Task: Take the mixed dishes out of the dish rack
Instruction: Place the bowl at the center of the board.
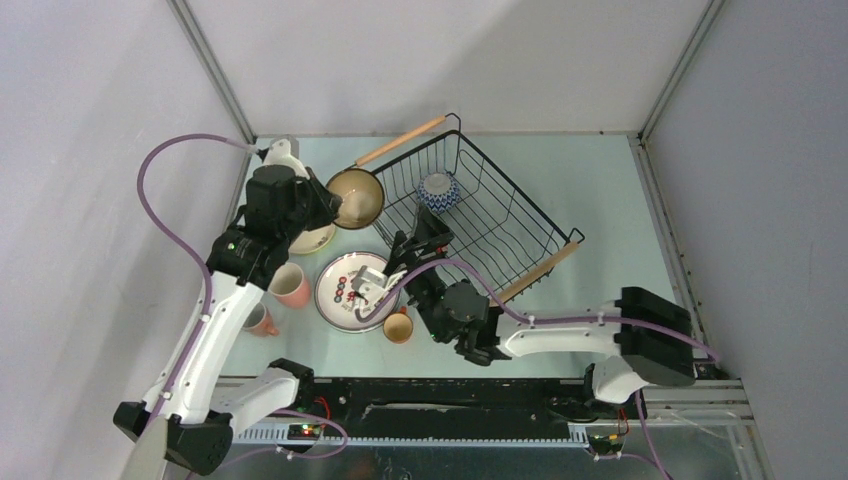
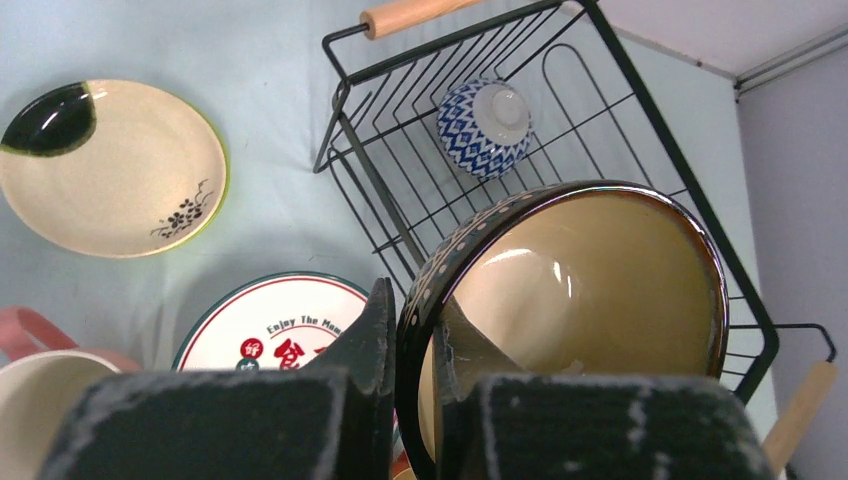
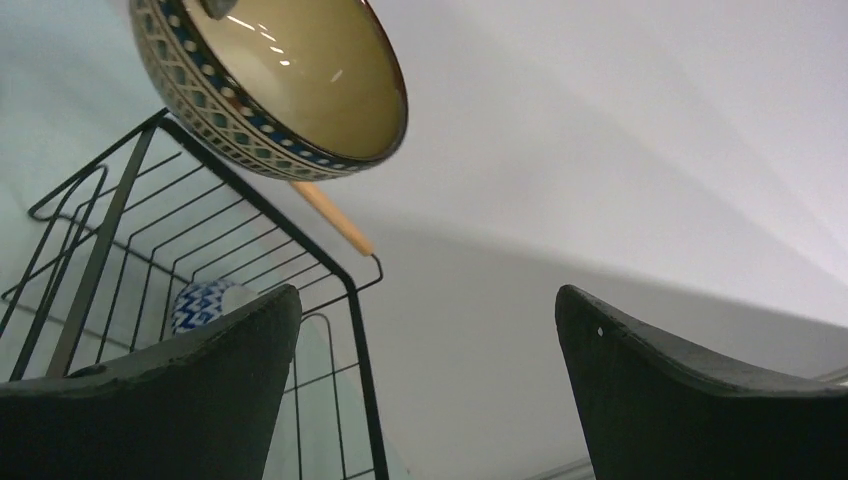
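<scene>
The black wire dish rack [image 1: 519, 184] with wooden handles stands skewed at the table's middle. One small blue-and-white bowl [image 1: 437, 191] lies in it. My left gripper [image 1: 327, 206] is shut on the rim of a patterned bowl [image 2: 580, 290] with a tan inside, held tilted in the air above the rack's left corner. In the right wrist view that bowl [image 3: 270, 80] hangs above the rack [image 3: 365, 380]. My right gripper [image 1: 420, 234] is open and holds nothing, high beside the rack's near-left side. On the table lie the green-rimmed plate [image 1: 352, 290], the cream saucer [image 2: 110, 170], two pink mugs [image 1: 290, 285] and an orange cup [image 1: 398, 326].
The left arm's white camera mount is at the back left corner. Grey walls and metal posts close in the table on three sides. The second pink mug [image 1: 262, 320] lies near the left arm's forearm. The rack's near wooden handle [image 1: 538, 272] juts toward the right arm.
</scene>
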Available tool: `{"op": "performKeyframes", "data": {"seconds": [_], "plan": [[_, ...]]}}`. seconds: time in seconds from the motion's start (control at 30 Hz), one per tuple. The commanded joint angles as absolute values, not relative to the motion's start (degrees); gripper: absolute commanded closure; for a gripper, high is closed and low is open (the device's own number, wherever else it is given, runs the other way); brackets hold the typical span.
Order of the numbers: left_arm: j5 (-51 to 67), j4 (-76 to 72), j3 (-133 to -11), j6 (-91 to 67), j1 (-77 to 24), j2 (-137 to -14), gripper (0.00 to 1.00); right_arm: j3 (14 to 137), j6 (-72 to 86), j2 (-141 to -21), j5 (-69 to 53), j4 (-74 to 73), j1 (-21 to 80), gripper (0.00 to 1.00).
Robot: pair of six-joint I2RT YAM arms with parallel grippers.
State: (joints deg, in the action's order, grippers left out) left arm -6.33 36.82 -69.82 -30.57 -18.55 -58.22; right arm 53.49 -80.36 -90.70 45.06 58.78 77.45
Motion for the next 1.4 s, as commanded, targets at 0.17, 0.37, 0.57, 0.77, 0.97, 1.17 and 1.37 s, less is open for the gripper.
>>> {"op": "performKeyframes", "data": {"seconds": [0.17,0.37,0.57,0.77,0.97,1.17,1.37], "plan": [[-5.22,28.66,-65.10,-28.73,-18.73,-53.93,1.00,63.44,-42.57,-76.24,44.33,18.25,76.86,0.01],[-4.29,26.60,-61.99,-27.89,-20.52,-50.93,1.00,70.68,-23.60,-75.08,44.22,5.04,75.69,0.00],[-7.68,26.72,-61.02,-25.48,-25.51,-49.16,1.00,86.78,-3.47,-79.59,41.52,-18.57,72.83,0.00],[-12.15,27.17,-61.66,-24.23,-31.16,-48.91,1.00,100.88,9.29,-85.57,38.76,-32.52,70.22,0.08],[-13.80,27.45,-62.63,-23.99,-34.24,-49.22,1.00,107.67,16.01,-90.90,36.95,-42.27,68.11,0.23],[-13.48,27.36,-62.97,-24.17,-35.36,-49.27,1.00,109.98,21.38,-95.75,35.33,-47.55,66.50,0.33],[-12.22,27.01,-62.43,-24.64,-35.66,-48.98,1.00,111.55,24.69,-98.83,34.62,-48.98,65.60,0.52]]}}
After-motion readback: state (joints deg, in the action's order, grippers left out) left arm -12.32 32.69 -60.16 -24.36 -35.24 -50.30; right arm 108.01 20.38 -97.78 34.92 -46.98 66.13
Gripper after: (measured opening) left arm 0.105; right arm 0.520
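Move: My left hand still pinches the upturned bowl by its left rim; the bowl's middle is about 4 cm to the right, 2 cm ahead and slightly below. The big plate lies some 8 cm back, 1 cm right and 21 cm down. From my open right hand the bowl is roughly 8 cm ahead, 10 cm left and 2 cm lower; the blue-white bowl stands about 21 cm ahead, 6 cm right, 18 cm down. I bring the bowl back and to the right, about 5 cm each way, towards my right hand, dipping and partly rising again to end 2 cm lower, with a small clockwise turn. My right hand arches up about 8 cm, then dives about 10 cm, its wrist rolling and tipping some 75 degrees so the fingers slant down astride the bowl's right rim and close to about half open. ##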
